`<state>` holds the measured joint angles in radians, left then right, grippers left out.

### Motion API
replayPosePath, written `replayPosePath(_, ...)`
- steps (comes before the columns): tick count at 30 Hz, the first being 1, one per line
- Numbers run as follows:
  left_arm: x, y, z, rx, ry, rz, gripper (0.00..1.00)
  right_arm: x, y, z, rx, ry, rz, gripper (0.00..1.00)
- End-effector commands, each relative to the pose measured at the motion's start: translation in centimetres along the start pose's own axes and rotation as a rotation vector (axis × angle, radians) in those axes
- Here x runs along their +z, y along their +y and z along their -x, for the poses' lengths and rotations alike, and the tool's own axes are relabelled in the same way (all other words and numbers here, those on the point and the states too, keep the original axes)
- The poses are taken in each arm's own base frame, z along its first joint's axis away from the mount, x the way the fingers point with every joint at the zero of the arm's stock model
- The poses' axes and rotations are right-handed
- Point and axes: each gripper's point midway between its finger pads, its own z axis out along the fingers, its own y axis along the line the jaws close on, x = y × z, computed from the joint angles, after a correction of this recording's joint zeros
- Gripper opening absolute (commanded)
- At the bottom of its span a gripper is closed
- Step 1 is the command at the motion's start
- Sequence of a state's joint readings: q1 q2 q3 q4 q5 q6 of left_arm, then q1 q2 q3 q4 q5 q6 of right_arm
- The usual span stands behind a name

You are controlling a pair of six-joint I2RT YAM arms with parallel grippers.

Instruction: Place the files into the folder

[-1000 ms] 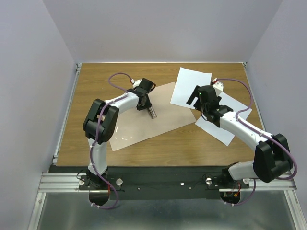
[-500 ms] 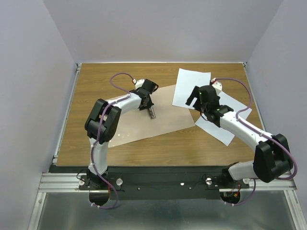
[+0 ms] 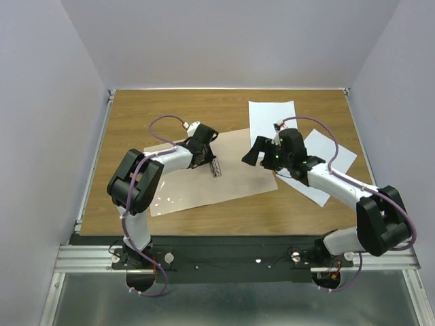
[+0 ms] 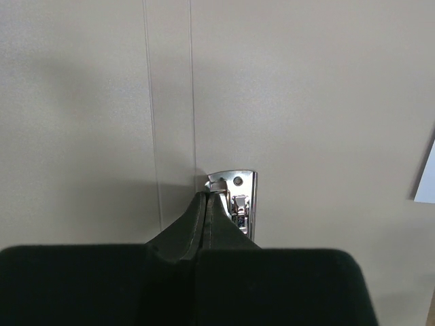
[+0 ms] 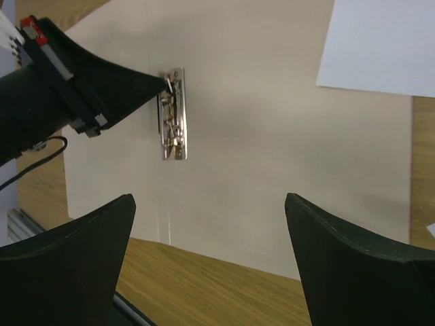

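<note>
The pinkish-tan folder (image 3: 197, 187) lies open and flat on the table, with a metal clip (image 3: 216, 167) near its middle. My left gripper (image 3: 212, 161) is shut, its tips pinched on the far end of the clip (image 4: 238, 204). My right gripper (image 3: 254, 155) is open and empty, hovering over the folder's right part (image 5: 272, 149). One white sheet (image 3: 272, 122) lies partly behind the folder. The other sheet (image 3: 326, 166) lies to the right, partly under my right arm. The first sheet partly overlaps the folder's back right corner; the other is outside the folder.
Wooden table (image 3: 136, 115) with a metal rail (image 3: 95, 156) along its left edge and grey walls around. The left gripper (image 5: 165, 81) shows in the right wrist view at the clip's top (image 5: 173, 115). A sheet corner (image 4: 427, 180) shows in the left wrist view.
My right gripper has swung left from the sheets to over the folder's right part. The folder has shifted and turned slightly with my left gripper on its clip. The sheets have shifted a little.
</note>
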<state>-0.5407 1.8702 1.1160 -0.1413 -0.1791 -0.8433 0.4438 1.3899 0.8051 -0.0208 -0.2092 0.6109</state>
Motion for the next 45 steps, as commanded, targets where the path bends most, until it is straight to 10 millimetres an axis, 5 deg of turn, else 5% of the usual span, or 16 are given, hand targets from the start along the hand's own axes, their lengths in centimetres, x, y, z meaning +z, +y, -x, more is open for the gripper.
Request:
replayPosePath(1, -0.3, 1.8, -3.3, -0.042, 0.078, 0.034, 0.00, 1.3, 4.2, -3.4, -0.092, 0.070, 0.117, 1.00)
replayPosePath(2, -0.3, 1.8, -3.3, -0.046, 0.076, 0.032, 0.00, 1.6, 5.4, -4.9, -0.152, 0.090, 0.129, 1.00)
replayPosePath(7, -0.9, 1.7, -3.1, -0.072, 0.061, 0.019, 0.00, 4.0, 4.7, -5.9, -0.212, 0.094, 0.038, 0.97)
replayPosePath(14, -1.2, 2.4, -3.8, -0.098, 0.056, 0.014, 0.00, 7.5, 6.5, -7.9, -0.268, 0.177, 0.071, 0.81)
replayPosePath(21, -1.3, 2.6, -3.9, -0.121, 0.045, 0.010, 0.00, 9.4, 6.9, -8.5, -0.277, 0.212, 0.080, 0.50)
replayPosePath(24, -1.3, 2.7, -3.9, -0.131, 0.038, 0.014, 0.00, 9.8, 6.8, -9.3, -0.281, 0.239, 0.088, 0.44)
replayPosePath(31, -1.3, 3.1, -4.1, -0.147, 0.035, 0.017, 0.00, 10.6, 6.2, -10.7, -0.289, 0.284, 0.089, 0.35)
replayPosePath(45, -1.2, 3.6, -4.6, -0.158, 0.038, 0.026, 0.00, 10.8, 6.2, -11.6, -0.261, 0.315, 0.099, 0.33)
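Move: The folder's metal clip has its middle about 14 cm to the right hand's left, 1 cm ahead and some 10 cm below. The left gripper's tip stands at the clip's far end, 5 cm ahead and 16 cm left of the right hand. The upright sheet's middle is about 15 cm ahead of the right hand and 11 cm right; the slanted sheet's is level, 30 cm right. From the left hand the clip's middle is 4 cm back, 2 cm right and just below. Leftward and down to the clip's near end the right hand travels, about 13 cm across and 9 cm down, first swinging back 5 cm, then forward again by about half, turning some 20 degrees counter-clockwise while its wide-open fingers close to a third. The left hand, still shut at the clip's far end, draws the folder back about 2 cm and turns slightly counter-clockwise. ##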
